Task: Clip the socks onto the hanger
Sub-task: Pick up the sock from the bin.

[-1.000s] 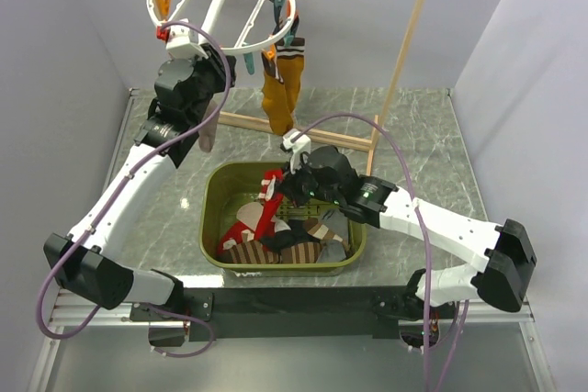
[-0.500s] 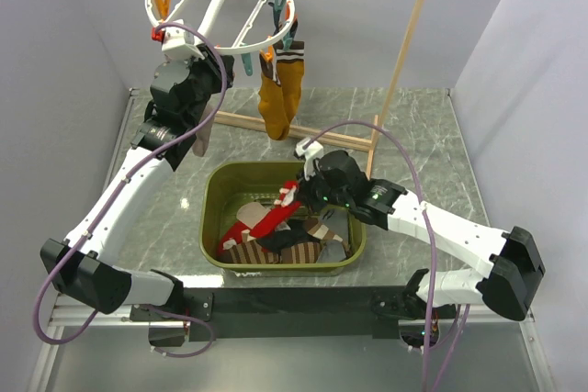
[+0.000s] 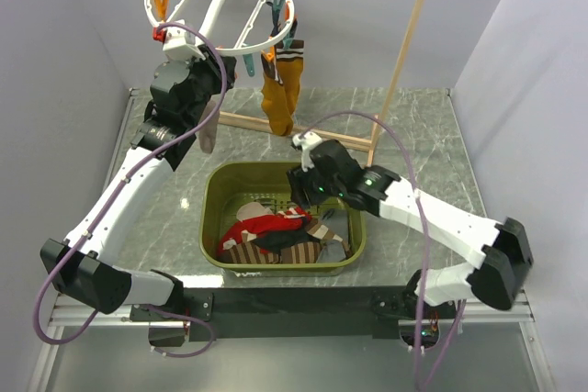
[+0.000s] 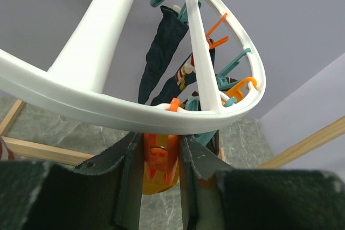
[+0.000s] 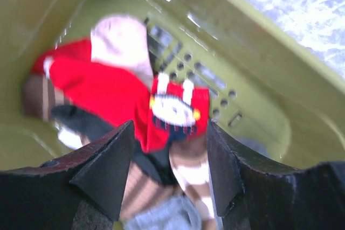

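Note:
The white ring hanger point(image 3: 213, 14) hangs from the rack's rod at the back left. My left gripper point(image 3: 219, 63) reaches up under its rim point(image 4: 108, 109) and is shut on an orange clip point(image 4: 160, 157). A mustard sock point(image 3: 280, 89) and a dark navy sock point(image 4: 159, 52) hang from clips on the ring's right side. A grey-taupe sock point(image 3: 209, 135) dangles beside the left arm; what holds it is hidden. My right gripper point(image 3: 299, 192) hovers open over the green basket point(image 3: 213, 192). A red sock point(image 5: 108, 87) lies loose below its jaws point(image 5: 170, 133) on brown striped socks point(image 5: 188, 173).
The wooden-framed rack point(image 3: 404, 52) with a metal rod stands across the back of the marble table point(image 3: 432, 126). The basket holds several more socks point(image 3: 294, 245). Grey walls close in on the left and right.
My right gripper opened and the red sock it had lifted fell back into the basket. The right arm drew back slightly. The left gripper stayed on the clip.

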Tool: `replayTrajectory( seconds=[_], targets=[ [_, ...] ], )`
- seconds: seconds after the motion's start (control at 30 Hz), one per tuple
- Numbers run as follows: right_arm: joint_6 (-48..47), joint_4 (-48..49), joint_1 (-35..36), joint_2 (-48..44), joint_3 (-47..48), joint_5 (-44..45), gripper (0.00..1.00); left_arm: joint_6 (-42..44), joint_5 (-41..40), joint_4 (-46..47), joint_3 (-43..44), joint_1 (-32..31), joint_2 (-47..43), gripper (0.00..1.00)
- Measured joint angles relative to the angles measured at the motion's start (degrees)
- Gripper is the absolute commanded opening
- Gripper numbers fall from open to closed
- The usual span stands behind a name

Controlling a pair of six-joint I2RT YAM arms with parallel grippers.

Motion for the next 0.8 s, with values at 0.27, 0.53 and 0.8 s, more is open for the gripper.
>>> replayTrajectory(
  seconds=[0.27, 0.53, 0.8],
  targets=[
    [5.90, -4.55, -0.02, 14.23, 9.03, 3.63, 0.61, -0.13, 0.07, -0.02, 0.00, 0.00, 0.00, 0.15],
    [9.60, -8.50, 1.44, 15.26, 7.89, 5.09, 0.63, 0.09, 0.07, 0.00, -0.07, 0.00, 0.00, 0.15],
    [13.29, -6.93, 4.92, 20.13, 4.52, 5.66, 0.58, 0.83, 0.07, -0.44, -0.55, 0.00, 0.00, 0.15]
  ],
)
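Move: The red sock's bear-face cuff is about 14 cm below my open right hand, roughly level with it fore and aft and some 2 cm to the left. The black sock lies about 5 cm back of that cuff and 5 cm left of it; the pale pink sock is about 10 cm left of the cuff, and the grey sock about 10 cm right of it and 2 cm back. From my left hand, up at the hanger, the cuff is some 19 cm back, 15 cm right and 39 cm down. I sink my right hand about 11 cm into the bin towards the bear-face cuff of the red sock, first swinging some 3 cm forward and left, then easing back as I go down. On the way I tip the fingers about 25 degrees steeper so they point mostly down, and keep them open, bringing the tips close over the cuff without closing. ##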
